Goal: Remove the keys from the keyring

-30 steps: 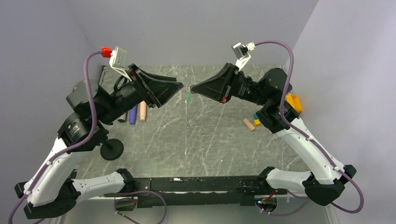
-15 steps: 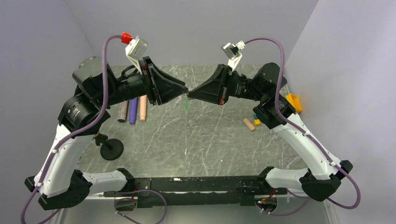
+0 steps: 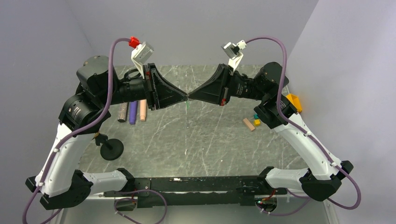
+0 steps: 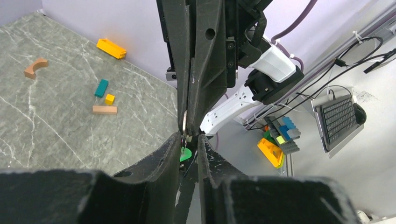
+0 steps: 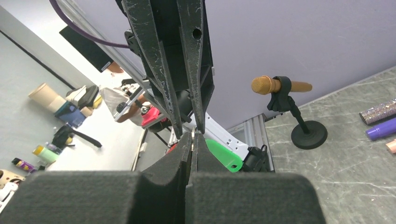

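My two grippers meet tip to tip in mid-air above the far middle of the table. My right gripper [image 3: 189,97] is shut on the thin silvery keyring [image 5: 193,136], seen edge-on between its pads; the ring also shows in the left wrist view [image 4: 185,122]. The green key tag [image 5: 224,157] hangs from the ring beside the right fingers and shows small below the tips in the top view [image 3: 187,106]. My left gripper [image 4: 189,140] is open by a narrow gap. Its fingertips [image 5: 180,133] straddle the ring's free end, with the green tag [image 4: 186,155] outside the gap.
A microphone on a round black stand [image 3: 111,148] is at the near left. A glitter tube [image 3: 123,112], a purple tube [image 3: 132,112] and a peach tube [image 3: 142,111] lie left of centre. A wooden block [image 3: 248,124], small yellow and teal blocks and an orange piece [image 3: 293,101] lie right.
My left arm has turned at the wrist and its jaws have narrowed from wide open to a small gap at the ring. My right gripper has shifted slightly with the ring and tag.
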`<control>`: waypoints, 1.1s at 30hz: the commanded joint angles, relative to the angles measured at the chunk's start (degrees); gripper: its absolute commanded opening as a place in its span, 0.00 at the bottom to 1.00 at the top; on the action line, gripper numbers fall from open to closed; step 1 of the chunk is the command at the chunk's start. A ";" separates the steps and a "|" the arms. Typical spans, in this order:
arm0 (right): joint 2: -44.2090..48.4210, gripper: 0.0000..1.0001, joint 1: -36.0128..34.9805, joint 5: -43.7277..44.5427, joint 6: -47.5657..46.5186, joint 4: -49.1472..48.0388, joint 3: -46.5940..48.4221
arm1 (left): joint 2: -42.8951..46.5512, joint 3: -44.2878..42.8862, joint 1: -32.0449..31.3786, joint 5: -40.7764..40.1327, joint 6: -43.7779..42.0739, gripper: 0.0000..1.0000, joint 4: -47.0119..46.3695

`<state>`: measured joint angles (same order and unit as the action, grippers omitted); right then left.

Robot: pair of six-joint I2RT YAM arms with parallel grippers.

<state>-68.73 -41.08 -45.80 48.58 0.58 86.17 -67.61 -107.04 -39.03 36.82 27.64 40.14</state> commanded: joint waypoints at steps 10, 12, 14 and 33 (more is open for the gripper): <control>-0.99 0.00 -0.23 -2.83 0.34 -1.59 2.88 | 1.18 1.63 0.32 2.23 0.42 0.08 -3.14; -1.17 0.00 -0.23 -3.03 0.50 -1.84 2.94 | 1.21 2.02 0.33 2.05 0.77 0.01 -3.65; -1.28 0.00 -0.21 -3.21 0.63 -1.98 2.92 | 1.34 2.36 0.32 1.76 0.88 0.00 -4.08; -3.56 0.22 -0.29 -6.31 2.72 -4.58 2.45 | 0.35 -0.69 0.35 -4.78 0.84 0.00 1.80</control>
<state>-71.75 -41.08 -49.87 50.13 -0.32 87.02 -66.61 -105.25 -38.81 34.59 28.14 41.78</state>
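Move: The keyring, still pinched in the right fingers, is about 1 cm to the left of the right hand point and level with it. From the left hand, whose fingers are still partly open around its edge, it lies about 1 cm to the right, at the same height. The green key hangs roughly 4 cm below the keyring. Left fingers shut on the keyring, then the right fingers part slightly, both hands sinking about 1 cm. ##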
